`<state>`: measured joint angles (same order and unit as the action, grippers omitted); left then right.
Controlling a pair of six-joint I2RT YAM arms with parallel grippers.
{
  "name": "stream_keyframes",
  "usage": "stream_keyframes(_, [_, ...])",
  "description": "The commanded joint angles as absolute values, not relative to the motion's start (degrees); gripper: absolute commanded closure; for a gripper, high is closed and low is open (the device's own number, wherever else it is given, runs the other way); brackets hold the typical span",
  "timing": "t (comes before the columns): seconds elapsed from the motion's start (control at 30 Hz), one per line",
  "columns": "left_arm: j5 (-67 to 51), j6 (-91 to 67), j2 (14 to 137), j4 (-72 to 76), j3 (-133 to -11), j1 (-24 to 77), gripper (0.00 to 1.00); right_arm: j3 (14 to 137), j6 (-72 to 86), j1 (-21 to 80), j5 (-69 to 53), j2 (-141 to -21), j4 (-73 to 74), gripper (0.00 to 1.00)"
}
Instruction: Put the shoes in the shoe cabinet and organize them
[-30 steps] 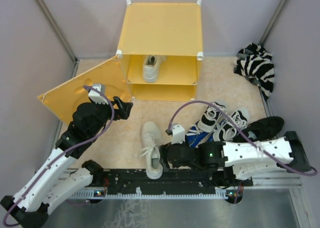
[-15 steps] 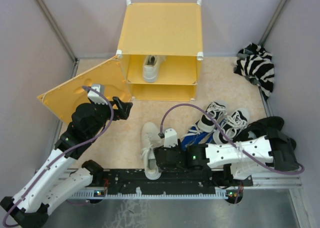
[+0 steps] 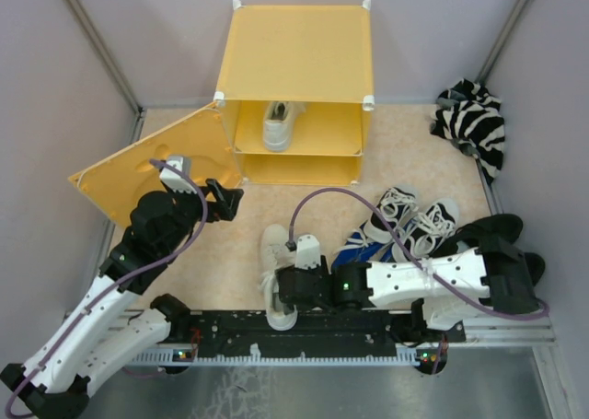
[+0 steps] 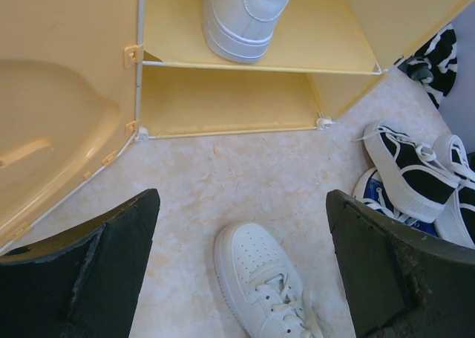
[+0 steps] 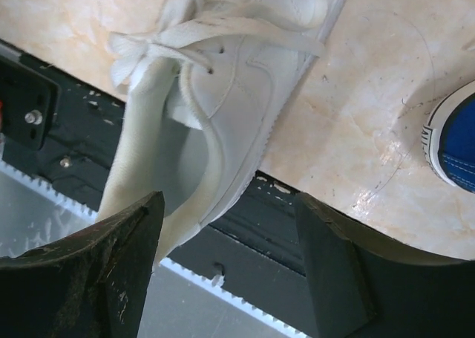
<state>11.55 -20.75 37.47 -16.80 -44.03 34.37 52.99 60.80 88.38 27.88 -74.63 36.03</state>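
Observation:
The shoe cabinet (image 3: 294, 64) stands at the back with its door (image 3: 147, 166) swung open to the left. One white shoe (image 3: 279, 124) sits on its inner shelf (image 4: 312, 48). The other white shoe (image 3: 274, 258) lies on the floor, heel toward the arm bases. My right gripper (image 3: 281, 299) hangs open over that heel. In the right wrist view the heel (image 5: 215, 137) lies partly between the jaws (image 5: 226, 271), close to the left finger (image 5: 82, 278). My left gripper (image 3: 225, 201) is open in front of the cabinet, holding nothing. Black-and-white shoes (image 3: 391, 212) and a blue shoe (image 3: 359, 250) lie right of centre.
An all-black shoe (image 3: 502, 227) lies at the right, behind my right arm. A zebra-striped cloth (image 3: 474, 124) is bunched in the back right corner. The black base rail (image 3: 304, 331) runs along the near edge, right under the white shoe's heel.
My right arm has slid left from beside the blue shoe to over the white shoe's heel, and its jaws have narrowed a little. The left arm has not moved.

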Motion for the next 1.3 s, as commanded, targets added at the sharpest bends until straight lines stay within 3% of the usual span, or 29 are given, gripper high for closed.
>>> stream_keyframes(0.0, [11.4, -20.7, 36.4, -17.0, -43.3, 34.6, 0.01, 53.4, 62.8, 84.6, 25.5, -76.4, 34.0, 0.31])
stream_keyframes(0.4, [11.6, -20.7, 35.4, -18.0, -43.0, 34.6, 0.01, 53.6, 57.3, 81.9, 19.1, -85.6, 25.9, 0.39])
stream_keyframes(0.47, [11.8, -20.7, 35.1, -18.3, -43.1, 34.5, 0.01, 54.0, 57.7, 81.9, 19.1, -85.9, 27.0, 0.55])
stream_keyframes(0.57, [11.8, -20.9, 34.5, -18.5, -42.9, 34.6, 0.01, 53.5, 58.4, 82.0, 20.4, -84.0, 28.3, 1.0])
stream_keyframes(0.77, [12.1, -20.7, 34.6, -18.6, -43.3, 34.5, 0.01, 58.3, 56.6, 82.7, 26.1, -78.6, 34.5, 1.0])
stream_keyframes(1.03, [11.8, -20.4, 34.5, -18.4, -44.4, 34.5, 0.01, 75.2, 55.3, 81.7, 42.1, -74.0, 59.4, 1.0])
stream_keyframes(1.27, [11.6, -19.8, 33.7, -19.1, -45.0, 34.5, 0.01, 76.3, 52.0, 73.5, 45.4, -72.1, 60.6, 1.0])
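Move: The white shoe I'm going for lies under my right hand, its middle about 7 cm ahead, 3 cm left and 7 cm below, with its opening close beneath my fingers. The blue shoes sit some 20 cm to my right and 13 cm ahead; the cabinet's open front is about 31 cm ahead and 3 cm right. From my left hand the white shoe is roughly 10 cm back, 11 cm right and 24 cm down. With my right hand I sink about 6 cm, edging slightly forward, and shut my fingers on the collar of the white shoe, pinching its right side wall. Keeping that hold, I lift some 16 cm, quickening, while going forward towards the cabinet and a little right, tipping the fingertips upward and turning slightly clockwise. ##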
